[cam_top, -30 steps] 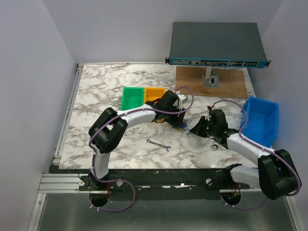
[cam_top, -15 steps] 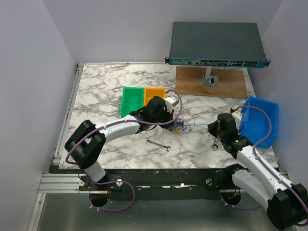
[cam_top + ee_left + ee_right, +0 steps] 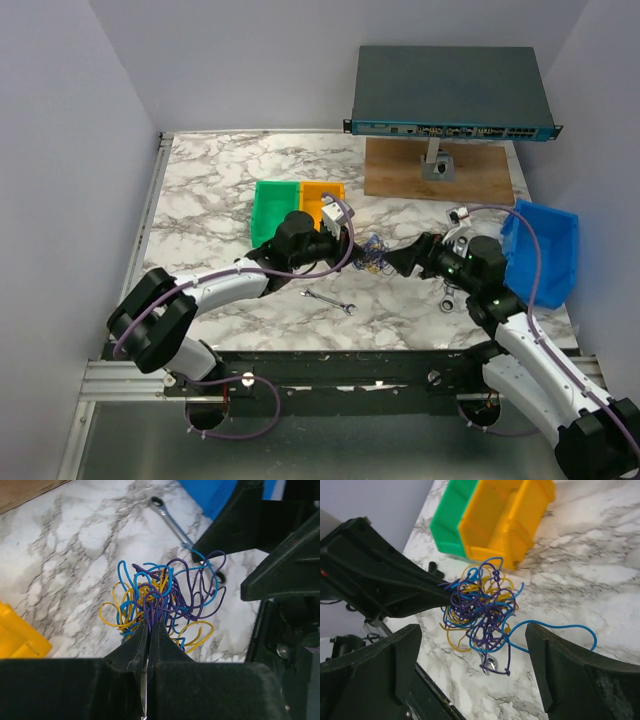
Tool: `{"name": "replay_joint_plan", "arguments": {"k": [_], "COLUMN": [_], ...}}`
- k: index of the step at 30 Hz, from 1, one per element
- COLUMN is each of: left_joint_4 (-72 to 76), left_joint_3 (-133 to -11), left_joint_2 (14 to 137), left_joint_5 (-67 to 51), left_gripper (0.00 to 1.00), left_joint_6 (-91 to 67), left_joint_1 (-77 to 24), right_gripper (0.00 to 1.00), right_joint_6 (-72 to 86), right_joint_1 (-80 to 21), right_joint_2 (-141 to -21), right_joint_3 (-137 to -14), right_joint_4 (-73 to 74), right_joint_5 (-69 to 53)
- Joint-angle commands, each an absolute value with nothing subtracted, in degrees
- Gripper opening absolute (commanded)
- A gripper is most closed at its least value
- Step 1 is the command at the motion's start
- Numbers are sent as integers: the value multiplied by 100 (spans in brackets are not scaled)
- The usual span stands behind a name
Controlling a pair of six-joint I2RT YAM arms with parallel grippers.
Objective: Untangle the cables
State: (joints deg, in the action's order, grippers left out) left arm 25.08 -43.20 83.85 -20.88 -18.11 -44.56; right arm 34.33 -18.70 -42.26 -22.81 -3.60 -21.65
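The cables (image 3: 375, 250) are a loose tangle of thin blue, purple and yellow wires held well above the marble table (image 3: 220, 180). My left gripper (image 3: 352, 249) is shut on the near side of the cables (image 3: 165, 595), its fingertips (image 3: 141, 630) pinching several strands. My right gripper (image 3: 405, 260) faces the bunch from the right and is open. In the right wrist view its fingers (image 3: 395, 665) stand wide on either side of the cables (image 3: 480, 605), touching none. One blue strand (image 3: 570, 628) loops out to the right.
A small steel wrench (image 3: 330, 301) lies on the table below the bunch, and a second wrench (image 3: 170, 520) lies by the right arm. Green bin (image 3: 272, 205) and orange bin (image 3: 322, 195) stand behind the left gripper. A blue bin (image 3: 540, 250) is at the right, a network switch (image 3: 450, 90) at the back.
The left gripper closed on the bunch and lifted it. The right gripper pulled away to the right, then opened and came back toward the tangle.
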Motion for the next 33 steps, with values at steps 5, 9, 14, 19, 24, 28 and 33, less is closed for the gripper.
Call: {"name": "replay_joint_plan", "arguments": {"k": [5, 9, 14, 19, 24, 28, 33], "left_joint_4": [3710, 3846, 3262, 2351, 2410, 2597, 2755], "left_joint_3": [-4145, -4097, -3988, -3661, -3098, -3014, -3127], "left_joint_2": [8105, 8099, 7798, 7264, 6675, 6518, 6695], "left_joint_5": [-3345, -3416, -2066, -48, 547, 308, -360], "left_gripper": [0, 0, 0, 0, 0, 0, 0], "left_joint_6": [-2084, -2193, -2209, -2679, -3132, -3038, -2890], "left_joint_1": [-4438, -4438, -4372, -3928, -3434, -3415, -3418], "right_gripper": [85, 51, 1, 1, 1, 1, 3], "right_joint_6": [3275, 3350, 3801, 6378, 6921, 5102, 3959], "right_joint_1": [-1881, -1881, -1881, -1870, -1867, -1872, -1872], "right_joint_2": [-4762, -4910, -4542, -4482, -4199, -3912, -3827], "right_joint_3": [-2348, -2294, -2391, -2826, -2918, -2690, -2524], "right_joint_4": [-1187, -1048, 603, 3385, 3738, 2283, 1316], "right_joint_5": [-3590, -3216, -35, 4017, 4294, 2833, 819]}}
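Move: Just off the left fingertips, which already grip it, the cable bundle's middle lies about 4 cm right and 1 cm ahead of the left hand, 1 cm below it. From the open right hand it is some 5 cm left and 1 cm ahead, 1 cm lower. The yellow bin stands 16 cm ahead and 8 cm left of the left hand, 12 cm down; the small wrench lies 8 cm back, 7 cm left, 14 cm down. Easing back and up some 4 cm, the left hand keeps its pinch on the cables while the right reaches slightly left and closes on the bundle's free side. Then they pull apart: the right sweeps about 17 cm right, sinking and turning clockwise, then eases back slightly; the left goes left and forward towards the yellow bin, turning counter-clockwise. ##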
